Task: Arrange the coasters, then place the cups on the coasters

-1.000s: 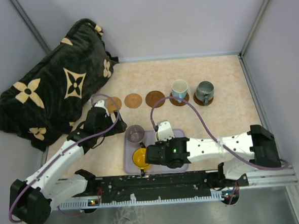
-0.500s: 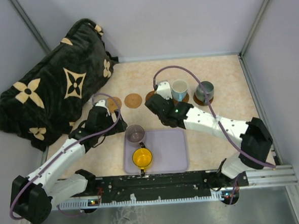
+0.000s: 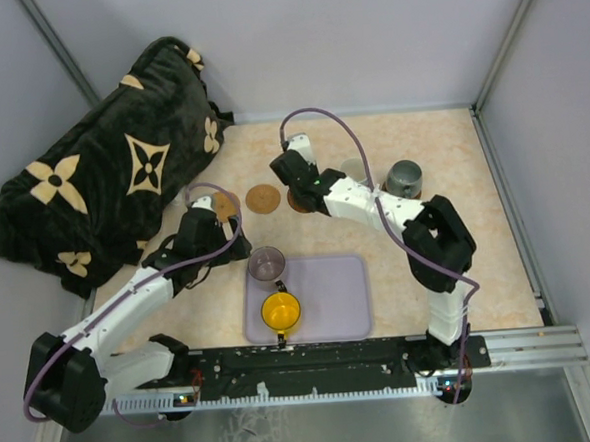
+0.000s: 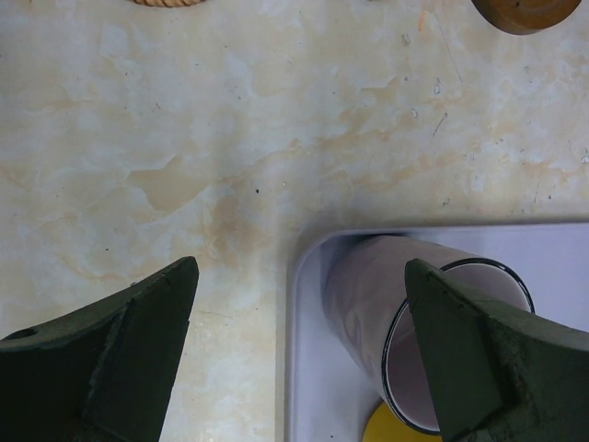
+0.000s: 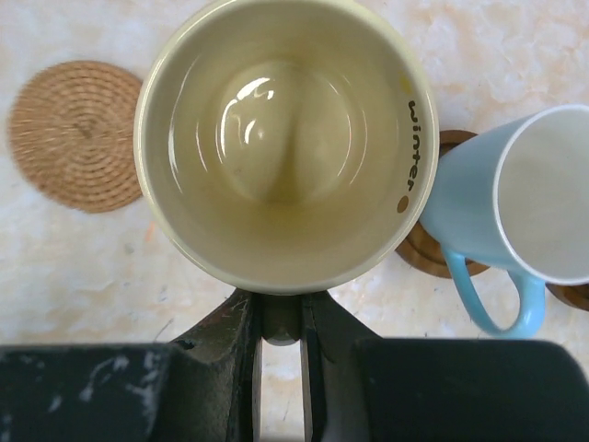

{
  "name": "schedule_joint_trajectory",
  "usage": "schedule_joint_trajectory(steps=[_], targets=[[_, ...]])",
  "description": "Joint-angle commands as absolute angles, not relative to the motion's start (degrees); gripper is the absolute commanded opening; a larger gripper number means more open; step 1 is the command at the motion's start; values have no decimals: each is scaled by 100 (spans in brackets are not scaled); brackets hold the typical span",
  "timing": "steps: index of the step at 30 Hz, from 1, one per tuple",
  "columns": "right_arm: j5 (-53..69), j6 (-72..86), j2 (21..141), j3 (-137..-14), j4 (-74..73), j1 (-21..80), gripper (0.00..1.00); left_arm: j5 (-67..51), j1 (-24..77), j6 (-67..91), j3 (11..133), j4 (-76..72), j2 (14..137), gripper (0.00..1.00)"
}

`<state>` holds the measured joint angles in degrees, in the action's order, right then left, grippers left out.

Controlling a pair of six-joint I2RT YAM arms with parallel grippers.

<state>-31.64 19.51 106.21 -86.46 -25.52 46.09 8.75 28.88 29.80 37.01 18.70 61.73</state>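
Observation:
My right gripper (image 5: 281, 331) is shut on the handle of the cream cup (image 5: 285, 138), held upright at the coaster row, its body hiding what lies beneath. Left of it lies a tan woven coaster (image 5: 78, 133); right of it the light-blue cup with the white inside (image 5: 515, 203) stands on a dark coaster (image 5: 433, 258). The grey-green cup (image 3: 405, 179) stands on the far-right coaster. My left gripper (image 4: 299, 359) is open, low over the tray's left edge, the smoky purple cup (image 4: 368, 285) just inside its right finger (image 4: 488, 359). The yellow cup (image 3: 280, 308) stands on the tray.
The lavender tray (image 3: 330, 299) lies near the front, between the arms. A black cushion with tan flowers (image 3: 112, 182) fills the back left. Two tan coasters (image 3: 263, 197) and three dark ones (image 3: 304, 200) lie in the row. Walls close in the table's sides and back.
My right arm has carried the cream cup from over the tray back to the coaster row, beside the light-blue cup. The left arm has hardly moved.

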Motion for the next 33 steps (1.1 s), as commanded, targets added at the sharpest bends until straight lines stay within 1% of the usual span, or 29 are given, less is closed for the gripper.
schedule_joint_trajectory(steps=[1, 13, 33], targets=[[-3163, 1784, 10805, -9174, -1924, 4364, 0, 849, 2902, 3041, 3662, 1658, 6201, 100], [-2795, 2247, 11210, -9234, -1966, 4148, 0, 830, 2905, 3038, 3653, 1640, 6163, 99], [-2732, 2532, 11154, -8948, -1987, 4150, 0, 816, 2901, 3039, 3642, 1626, 6201, 100]])
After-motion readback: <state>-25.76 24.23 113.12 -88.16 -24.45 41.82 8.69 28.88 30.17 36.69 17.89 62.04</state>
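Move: The bare wooden coaster that the held cream cup is meant for lies about 6 cm ahead of the right hand, 1 cm to its left and some 14 cm below. The light-blue cup stands about 10 cm to the hand's right, 6 cm ahead; the grey-green cup 20 cm right, 5 cm ahead. A woven coaster lies 11 cm left, 6 cm ahead. From the left hand the wooden coaster is roughly 17 cm ahead, 17 cm right. The cream cup, still pinched by its handle, is brought down about 5 cm over the wooden coaster by the right hand, which also eases some 2 cm forward. Most of this comes quickly, with a small swing right and back left; then the hand slows and holds there, its fingers tipped about 5 degrees further down and still shut. ##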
